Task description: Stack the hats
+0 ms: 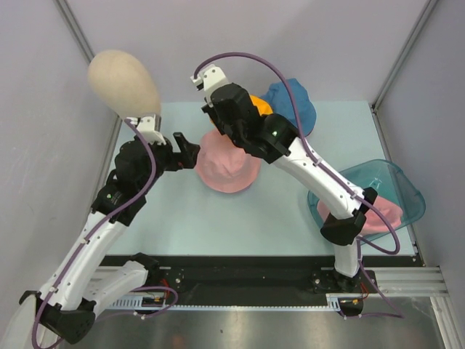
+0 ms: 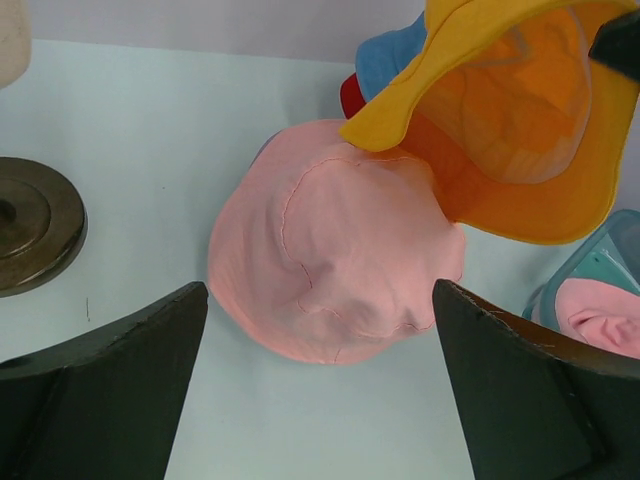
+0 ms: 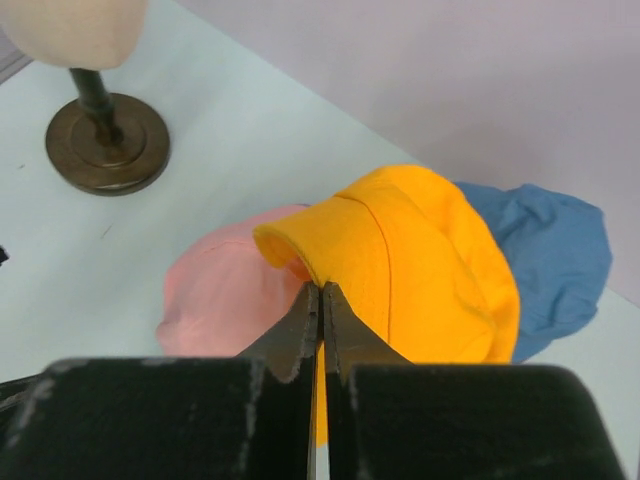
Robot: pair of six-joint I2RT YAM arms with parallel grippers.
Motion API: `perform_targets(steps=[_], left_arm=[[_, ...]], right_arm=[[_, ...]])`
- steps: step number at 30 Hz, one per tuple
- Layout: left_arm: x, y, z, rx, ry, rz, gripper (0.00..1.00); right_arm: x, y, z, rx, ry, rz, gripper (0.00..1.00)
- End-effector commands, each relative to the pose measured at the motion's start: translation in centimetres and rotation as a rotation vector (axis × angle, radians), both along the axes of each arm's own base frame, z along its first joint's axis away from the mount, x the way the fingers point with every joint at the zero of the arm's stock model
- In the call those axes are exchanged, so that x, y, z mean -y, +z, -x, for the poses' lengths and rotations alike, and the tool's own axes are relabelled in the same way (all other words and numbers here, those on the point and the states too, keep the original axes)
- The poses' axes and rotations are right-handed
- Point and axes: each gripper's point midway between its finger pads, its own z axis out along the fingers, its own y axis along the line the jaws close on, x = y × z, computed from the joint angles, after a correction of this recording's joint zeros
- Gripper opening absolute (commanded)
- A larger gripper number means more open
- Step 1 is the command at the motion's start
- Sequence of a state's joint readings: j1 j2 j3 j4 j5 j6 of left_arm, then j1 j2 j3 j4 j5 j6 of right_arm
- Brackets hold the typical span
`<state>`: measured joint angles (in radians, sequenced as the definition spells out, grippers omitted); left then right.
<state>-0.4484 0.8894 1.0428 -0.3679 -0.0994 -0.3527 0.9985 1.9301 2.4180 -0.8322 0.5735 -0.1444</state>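
Note:
A pink hat point(image 1: 229, 169) point(image 2: 335, 260) lies crown-up in the middle of the table. My right gripper point(image 3: 321, 288) is shut on the brim of an orange hat point(image 3: 420, 260) point(image 2: 510, 130), which hangs above the pink hat's far right side. A blue hat point(image 1: 294, 102) point(image 3: 550, 250) lies behind them, with a sliver of red hat point(image 2: 350, 95) beside it. Another pink hat point(image 1: 378, 214) sits in the teal tray point(image 1: 407, 189). My left gripper point(image 2: 320, 330) point(image 1: 190, 149) is open just left of the middle pink hat, holding nothing.
The beige mannequin head point(image 1: 123, 80) stands at the back left on a round dark base point(image 2: 35, 225) point(image 3: 107, 140). Grey walls close in the table on the left, back and right. The tray sits at the table's right edge.

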Motion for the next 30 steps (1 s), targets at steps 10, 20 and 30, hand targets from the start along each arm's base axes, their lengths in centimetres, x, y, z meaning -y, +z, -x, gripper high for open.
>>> perform_targets(steps=[10, 20, 30], left_arm=[[-0.7, 0.2, 0.1, -0.041, 0.017, 0.122, 1.00], [-1.7, -0.6, 0.1, -0.069, 0.038, 0.117, 1.00], [-1.8, -1.1, 0.0, -0.075, 0.041, 0.120, 1.00]], right_arm=[[-3.9, -6.1, 3.0, -0.124, 0.160, 0.065, 0.00], [-0.7, -6.0, 2.8, -0.097, 0.089, 0.178, 0.00], [5.0, -4.8, 2.6, -0.068, 0.050, 0.218, 0.00]])
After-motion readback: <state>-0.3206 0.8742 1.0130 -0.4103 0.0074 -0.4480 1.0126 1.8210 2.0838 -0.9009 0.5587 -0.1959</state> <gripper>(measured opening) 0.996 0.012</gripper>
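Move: The right hand, already shut on the yellow hat's brim, is high above the near side of the pink hat stacked on the left wire stand: the pink hat's middle lies about 10 cm ahead, 2 cm to the left and some 20 cm below. The blue hat on the other stand is about 26 cm ahead and 19 cm to the right, at much the same height as the pink one. From the left hand the pink hat is roughly 17 cm ahead, 9 cm right and 12 cm lower. The right hand lowers the yellow hat about 9 cm towards the level of the pink hat, at first drifting some 3 cm left and slightly back; once the descent has stopped, it sweeps about 6 cm to the right, bringing the hat over to the pink hat's right side, and rolls so that its left side drops some 15 degrees, the fingers tipping a little further down and staying shut on the brim. Meanwhile the left hand, empty and wide open, eases about 2 cm left and 2 cm down, touching nothing. ##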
